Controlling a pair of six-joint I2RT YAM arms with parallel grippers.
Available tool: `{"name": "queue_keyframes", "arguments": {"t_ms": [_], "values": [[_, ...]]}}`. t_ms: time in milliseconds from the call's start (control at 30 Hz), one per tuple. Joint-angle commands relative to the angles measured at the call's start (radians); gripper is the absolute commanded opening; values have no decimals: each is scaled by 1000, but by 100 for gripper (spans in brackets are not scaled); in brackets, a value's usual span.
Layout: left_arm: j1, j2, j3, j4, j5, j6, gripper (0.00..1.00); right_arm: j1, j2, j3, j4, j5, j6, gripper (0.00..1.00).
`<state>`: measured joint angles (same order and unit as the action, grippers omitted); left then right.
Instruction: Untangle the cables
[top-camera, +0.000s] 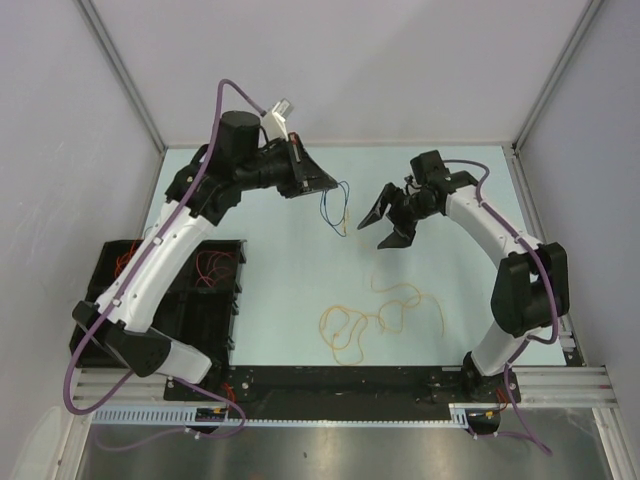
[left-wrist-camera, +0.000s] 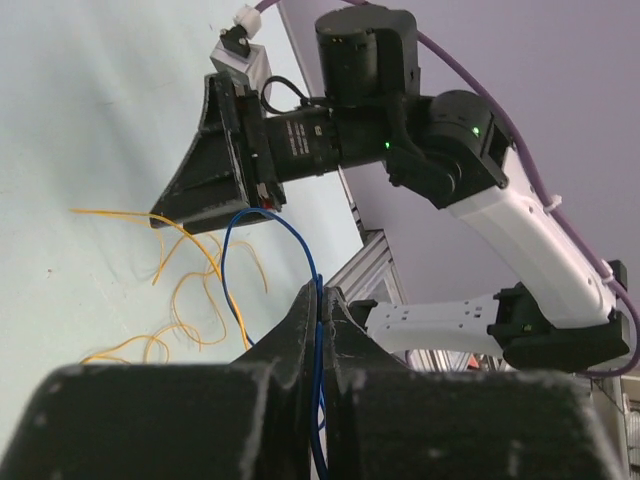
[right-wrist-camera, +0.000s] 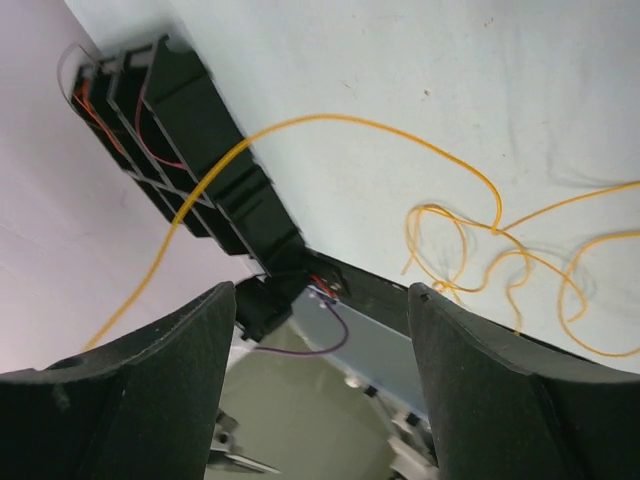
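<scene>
My left gripper (top-camera: 330, 186) is raised over the far middle of the table, shut on a thin blue cable (left-wrist-camera: 262, 218). The blue cable (top-camera: 334, 206) hangs from it in a loop, with a yellow strand (top-camera: 343, 226) beside its lower end. More yellow cables (top-camera: 376, 314) lie in loose curls on the table near the front. My right gripper (top-camera: 385, 228) hovers just right of the hanging loop, open, nothing between its fingers (right-wrist-camera: 150, 385). In the right wrist view a yellow cable (right-wrist-camera: 350, 124) arcs above the table towards the tangle (right-wrist-camera: 500, 262).
A black compartment tray (top-camera: 200, 310) sits at the left edge with red cables (top-camera: 216, 266) in it, also the tray (right-wrist-camera: 200, 160) in the right wrist view. A black rail (top-camera: 340, 385) runs along the near edge. Grey walls enclose the table.
</scene>
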<state>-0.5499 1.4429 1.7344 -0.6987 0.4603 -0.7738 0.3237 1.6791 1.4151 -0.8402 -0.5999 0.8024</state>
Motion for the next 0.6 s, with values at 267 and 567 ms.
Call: {"name": "queue_keyframes", "arguments": {"t_ms": [267,567], "values": [[5,1,88,-1,63,65,0,9,5,-10,358,-83,175,75],[5,14,83,-2,92,100,0,-6,-16,-25,369,-207,489,73]]}}
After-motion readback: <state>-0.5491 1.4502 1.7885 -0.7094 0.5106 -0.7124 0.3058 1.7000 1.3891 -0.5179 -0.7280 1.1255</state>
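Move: The strand of orange cable hanging under the left gripper bows past the right hand, its near part some 4 cm ahead, 6 cm to the left and 5 cm above. The blue cable's hanging loop sits about 8 cm to the right hand's left, level fore and aft, and some 10 cm above. The orange tangle on the table lies roughly 13 cm back, 2 cm left and 17 cm below. From the left hand, that orange strand is about 2 cm ahead, 3 cm right and 13 cm below. Reach the open right gripper forward about 4.5 cm, with some 3 cm of travel to the left, towards the hanging orange strand, climbing about 3.5 cm as you go and continuing up once the forward reach eases off. Swing its fingertips up by some 15 degrees and keep the jaws wide. Keep the left gripper shut on the blue cable, lifting it slightly. ##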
